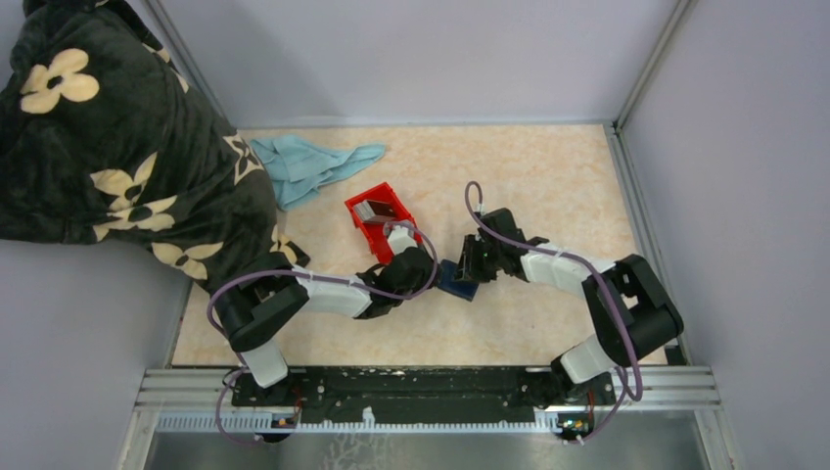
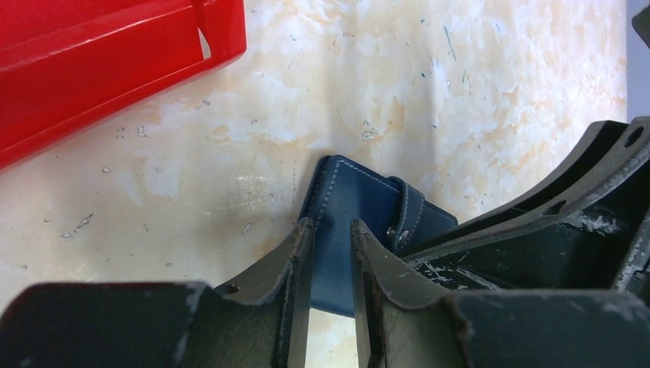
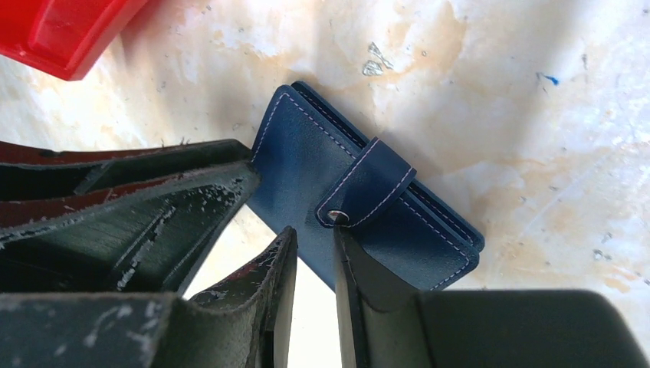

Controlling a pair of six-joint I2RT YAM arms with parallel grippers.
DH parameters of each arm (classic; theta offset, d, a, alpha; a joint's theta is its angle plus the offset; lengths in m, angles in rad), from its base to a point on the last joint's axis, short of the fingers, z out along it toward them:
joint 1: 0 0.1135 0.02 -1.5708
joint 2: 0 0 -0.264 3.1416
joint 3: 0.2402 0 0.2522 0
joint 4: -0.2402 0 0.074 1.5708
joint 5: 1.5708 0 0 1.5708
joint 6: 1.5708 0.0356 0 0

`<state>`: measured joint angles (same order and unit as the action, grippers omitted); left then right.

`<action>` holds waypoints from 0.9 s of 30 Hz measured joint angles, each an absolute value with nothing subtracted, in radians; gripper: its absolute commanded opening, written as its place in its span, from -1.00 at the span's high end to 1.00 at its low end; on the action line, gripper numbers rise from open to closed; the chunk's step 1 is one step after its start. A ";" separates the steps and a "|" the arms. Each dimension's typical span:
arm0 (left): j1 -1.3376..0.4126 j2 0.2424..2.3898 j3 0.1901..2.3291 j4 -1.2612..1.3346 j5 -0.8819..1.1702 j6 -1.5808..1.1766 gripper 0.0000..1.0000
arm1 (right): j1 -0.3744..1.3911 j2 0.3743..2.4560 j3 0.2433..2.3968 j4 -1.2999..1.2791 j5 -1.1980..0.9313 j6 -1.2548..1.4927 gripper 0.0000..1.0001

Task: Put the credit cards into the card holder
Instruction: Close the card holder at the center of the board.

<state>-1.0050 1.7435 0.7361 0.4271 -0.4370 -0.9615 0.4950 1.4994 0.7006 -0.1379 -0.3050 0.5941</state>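
Note:
The card holder [image 1: 457, 281] is a navy wallet lying flat on the table, folded with its snap tab [image 3: 368, 184] fastened. It also shows in the left wrist view [image 2: 349, 199] and the right wrist view [image 3: 306, 153]. My left gripper [image 1: 428, 267] [image 2: 331, 224] is over its left part, jaws a narrow gap apart with nothing between them. My right gripper [image 1: 473, 264] [image 3: 314, 230] is over its back right part, jaws narrowly apart, with one fingertip [image 3: 341, 238] touching the snap. A greyish credit card [image 1: 373, 208] stands in the red bin; a dark brown card is beside it.
The red plastic bin [image 1: 370, 238] stands just left of the wallet and shows in both wrist views [image 2: 100, 54] [image 3: 69, 31]. A light blue cloth [image 1: 313, 162] lies at the back left. A black flowered blanket [image 1: 108, 147] covers the left side. Walls enclose the table.

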 measured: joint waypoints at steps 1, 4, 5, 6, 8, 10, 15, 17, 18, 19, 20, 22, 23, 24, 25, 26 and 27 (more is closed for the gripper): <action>-1.005 1.744 0.735 0.427 -0.437 -0.965 0.37 | 0.495 1.493 0.701 -0.149 -0.300 0.589 0.49; -1.005 1.744 0.728 0.425 -0.435 -0.968 0.37 | 0.495 1.470 0.695 -0.181 -0.288 0.574 0.48; -1.005 1.745 0.725 0.424 -0.433 -0.968 0.38 | 0.497 1.457 0.691 -0.197 -0.286 0.569 0.49; -1.005 1.745 0.724 0.421 -0.432 -0.968 0.38 | 0.500 1.446 0.686 -0.207 -0.283 0.567 0.48; -1.005 1.746 0.724 0.418 -0.428 -0.969 0.38 | 0.508 1.420 0.675 -0.237 -0.279 0.562 0.48; -1.005 1.746 0.724 0.417 -0.424 -0.972 0.38 | 0.519 1.400 0.673 -0.259 -0.278 0.559 0.48; -1.005 1.716 0.693 0.397 -0.417 -0.979 0.38 | 0.557 1.336 0.673 -0.297 -0.281 0.552 0.47; -1.008 1.690 0.679 0.381 -0.416 -0.984 0.38 | 0.563 1.315 0.673 -0.305 -0.285 0.550 0.47; -1.011 1.671 0.671 0.370 -0.416 -0.991 0.38 | 0.567 1.307 0.673 -0.308 -0.285 0.549 0.47; -1.014 1.658 0.667 0.362 -0.416 -0.995 0.38 | 0.568 1.296 0.673 -0.315 -0.285 0.548 0.47; -1.018 1.644 0.663 0.355 -0.416 -0.999 0.38 | 0.569 1.288 0.673 -0.322 -0.281 0.546 0.47; -1.036 1.615 0.657 0.336 -0.419 -1.010 0.38 | 0.570 1.265 0.675 -0.342 -0.265 0.542 0.46; -1.047 1.606 0.657 0.327 -0.420 -1.014 0.38 | 0.572 1.252 0.675 -0.352 -0.252 0.540 0.46; -1.061 1.599 0.657 0.321 -0.422 -1.018 0.38 | 0.573 1.239 0.677 -0.363 -0.235 0.537 0.46; -1.073 1.595 0.657 0.315 -0.424 -1.021 0.38 | 0.574 1.223 0.677 -0.374 -0.210 0.532 0.45; -1.090 1.594 0.657 0.303 -0.427 -1.027 0.38 | 0.573 1.211 0.681 -0.386 -0.186 0.525 0.45; -1.101 1.594 0.657 0.292 -0.429 -1.032 0.38 | 0.573 1.206 0.684 -0.392 -0.167 0.521 0.44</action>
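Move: The closed card holder lies just under my right hand: its middle is about 2 cm ahead, 1 cm left and 2 cm below, with the strap some 3 cm ahead. From my left hand the holder is about 1 cm ahead, 4 cm right and 3 cm below. The red tray sits about 13 cm ahead and 11 cm left of my left hand, roughly 14 cm ahead and 17 cm left of my right. I take both hands off the closed card holder. My right hand draws back about 4 cm low over the cover, its tips coming free, then climbs some 4 cm and ends by easing right, fingers staying a quarter open. My left hand first dips about 1 cm beside the holder, then backs away towards my base some 5 cm, its opening unchanged. ##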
